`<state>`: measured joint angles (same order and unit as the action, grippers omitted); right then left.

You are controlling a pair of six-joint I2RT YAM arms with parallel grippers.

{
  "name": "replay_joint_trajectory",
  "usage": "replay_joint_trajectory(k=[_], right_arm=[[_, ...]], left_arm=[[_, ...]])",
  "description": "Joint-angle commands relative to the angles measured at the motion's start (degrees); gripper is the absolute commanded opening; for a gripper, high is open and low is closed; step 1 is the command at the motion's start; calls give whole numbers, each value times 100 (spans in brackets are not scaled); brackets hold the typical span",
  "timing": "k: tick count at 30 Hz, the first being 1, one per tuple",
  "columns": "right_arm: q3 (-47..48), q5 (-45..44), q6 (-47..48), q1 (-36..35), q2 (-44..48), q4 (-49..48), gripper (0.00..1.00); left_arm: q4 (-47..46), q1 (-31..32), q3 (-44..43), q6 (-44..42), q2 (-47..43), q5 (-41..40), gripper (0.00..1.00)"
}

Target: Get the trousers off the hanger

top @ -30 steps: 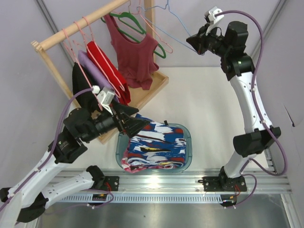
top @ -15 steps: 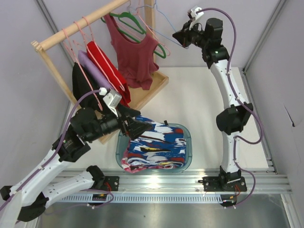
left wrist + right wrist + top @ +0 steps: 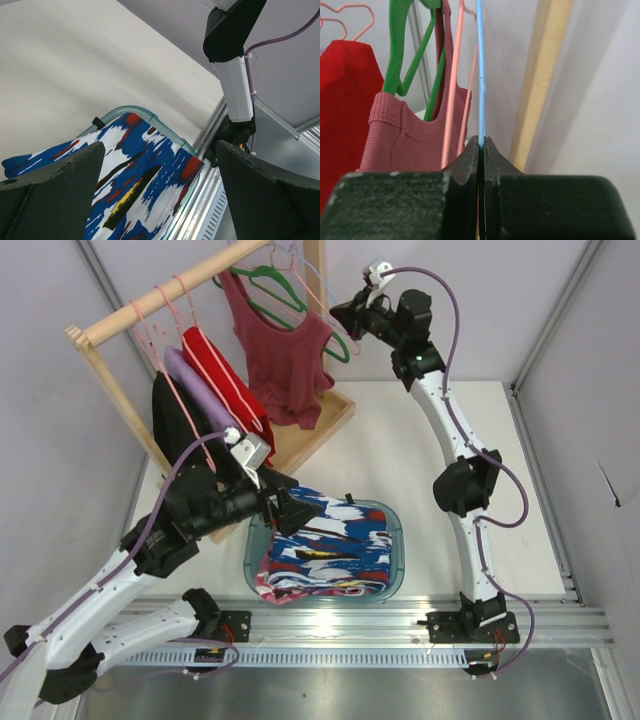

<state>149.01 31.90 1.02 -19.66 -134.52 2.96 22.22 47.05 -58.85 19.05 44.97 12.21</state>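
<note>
The trousers (image 3: 330, 548), royal blue with white and red streaks, lie bunched in the teal basin (image 3: 398, 540), off the hanger. My left gripper (image 3: 290, 512) hovers over the basin's far-left corner, open and empty. In the left wrist view its fingers (image 3: 55, 185) stand wide apart above the trousers (image 3: 135, 170) and the basin rim (image 3: 150, 116). My right gripper (image 3: 338, 312) is raised at the rack's right end and is shut on the light-blue wire hanger (image 3: 318, 290). In the right wrist view the jaws (image 3: 481, 141) pinch the bare blue wire (image 3: 480, 75).
A wooden rack (image 3: 150, 305) at the back left carries pink hangers (image 3: 160, 315), a green hanger (image 3: 280, 295) with a dark-red tank top (image 3: 285, 360), and red, purple and black garments. The rack's upright post (image 3: 540, 75) is just right of the blue wire. A metal rail (image 3: 400, 625) runs along the near edge.
My right arm has swung left and carried the empty light-blue hanger to the rack's right end. My left gripper has sunk a little over the basin's corner, still open.
</note>
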Motion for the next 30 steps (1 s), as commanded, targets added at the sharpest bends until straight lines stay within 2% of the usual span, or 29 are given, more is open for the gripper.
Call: replay_joint_trajectory(k=[1,10,11,14,15,17,18,19,20,26,30], right_arm=[[339,-315,-58,-126,-188,-639,0],[278,-501,-58,-64,-110,-104,0],[278,-457,-49,-73,-84,-51,3],[225,-395,12,-108,109,248,32],[182,-395,47,-108,267,327,50],[7,-395,197,-126,487,538,65],[-82,-421,232,-143,618,652,77],[-152,-404,302,-143,881,731,85],[-249,-413,320,-143,1014,810,99],[-592,-772,251,-135,2226,1364,99],[-724,-755,-22,-117,3035,2092,99]], left_arm=[[-25,-29,5,-173,-67,-43,100],[63,-29,84,-156,-243,-157,100],[72,-38,67,-147,-252,-157,100],[55,-29,102,-103,-296,-140,99],[55,-29,102,-94,-313,-140,100],[55,-29,84,-50,-375,-175,99],[55,-29,84,-33,-392,-201,100],[63,-29,93,-15,-419,-245,100],[63,-29,41,-6,-480,-254,100],[458,-29,-144,90,-674,-823,99],[880,-29,-276,160,-797,-1054,99]])
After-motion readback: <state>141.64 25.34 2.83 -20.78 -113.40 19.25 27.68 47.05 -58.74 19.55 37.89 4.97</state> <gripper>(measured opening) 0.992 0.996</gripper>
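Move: The right hand holds the blue hanger by its lower corner; the rail spot for its hook lies roughly 13 cm ahead, 12 cm left and 18 cm above that hand. The rack's far post stands some 18 cm ahead and 7 cm left of the hand. The empty pink hanger is about 3 cm ahead, 7 cm left; the burgundy tank top 3 cm ahead, 13 cm left, lower down. From the left hand the rail spot is some 54 cm ahead, 7 cm left, 26 cm up. Left by 2 cm, then easing back right while sinking about 3 cm, the right hand steadies the blue hanger on the rail side, opens fully and lets go of its corner. It then backs off empty, some 11 cm towards the base and 12 cm up, drifting right away from the hanger. The open left hand slides about 4 cm left, late on. ##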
